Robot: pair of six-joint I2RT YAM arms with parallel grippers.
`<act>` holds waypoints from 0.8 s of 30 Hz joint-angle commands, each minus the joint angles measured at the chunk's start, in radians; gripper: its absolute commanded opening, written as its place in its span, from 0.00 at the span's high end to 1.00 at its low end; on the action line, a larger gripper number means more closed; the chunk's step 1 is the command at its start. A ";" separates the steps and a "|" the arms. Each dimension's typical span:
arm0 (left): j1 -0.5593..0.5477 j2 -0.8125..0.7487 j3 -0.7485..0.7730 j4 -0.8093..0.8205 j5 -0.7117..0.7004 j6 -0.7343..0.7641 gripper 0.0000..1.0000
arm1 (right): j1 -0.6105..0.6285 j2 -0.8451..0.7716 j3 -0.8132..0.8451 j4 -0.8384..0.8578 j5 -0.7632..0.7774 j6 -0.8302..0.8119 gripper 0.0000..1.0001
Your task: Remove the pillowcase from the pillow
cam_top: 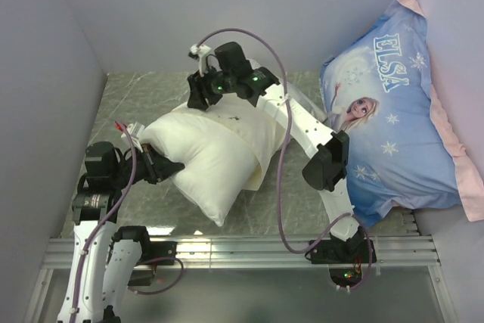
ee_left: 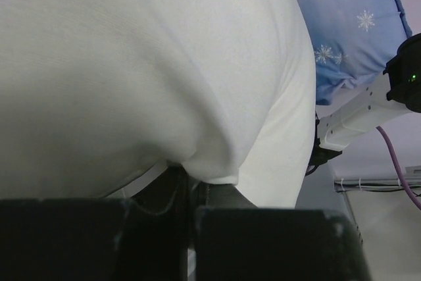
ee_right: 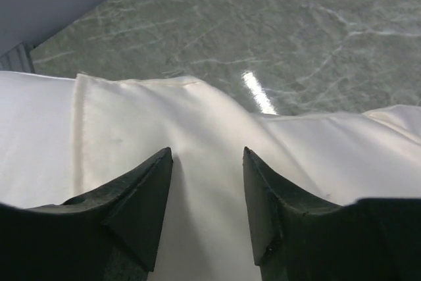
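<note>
The white pillow (cam_top: 198, 163) lies plump on the marble table, left of centre. The cream pillowcase (cam_top: 262, 144) is bunched over its right and far part. My left gripper (cam_top: 168, 166) is at the pillow's left edge, shut on a pinch of the white pillow fabric (ee_left: 131, 64); in the left wrist view the gripper (ee_left: 191, 179) shows its jaws together. My right gripper (cam_top: 203, 100) hovers at the far edge. In the right wrist view it (ee_right: 207, 156) is open, its jaws either side of a ridge of the pillowcase (ee_right: 210, 123), whose hem borders the bare pillow (ee_right: 33, 143).
The big blue Elsa-printed pillow (cam_top: 393, 111) leans in the right corner and shows in the left wrist view (ee_left: 355, 31). Grey walls close the left and back. A metal rail (cam_top: 242, 247) runs along the near table edge. The right arm (ee_left: 355, 113) crosses over the pillow.
</note>
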 commanded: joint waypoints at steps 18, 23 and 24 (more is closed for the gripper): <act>-0.018 -0.081 0.032 0.002 0.006 0.020 1.00 | -0.111 0.114 0.079 -0.078 0.641 0.109 1.00; -0.019 -0.090 0.075 0.009 -0.008 -0.001 1.00 | -0.131 0.069 0.008 -0.024 0.700 0.127 1.00; -0.018 -0.089 0.099 0.010 -0.014 -0.009 1.00 | -0.131 0.075 0.034 -0.030 0.720 0.135 1.00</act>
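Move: The pillowcase's mouth edge on the far side lies right at the right fingertips, about 1 cm left and 2 cm below. From that hand, the rest of the pillowcase is centred some 16 cm right, 4 back and 11 lower; the bared pillow's middle is roughly 16 cm back, 4 right and 9 lower. From the left hand, still gripping the pillow's corner, the edge is about 18 cm ahead, 4 right and roughly level. The pillowcase's far edge is pinched as the right fingers shut on it, then dragged in one quickening pull forward and to the right, some 18 cm, away from the left gripper. The right hand sinks about 6 cm early on and swings roughly 40 degrees clockwise, while the left keeps its closed grip on the pillow's corner almost in place. ##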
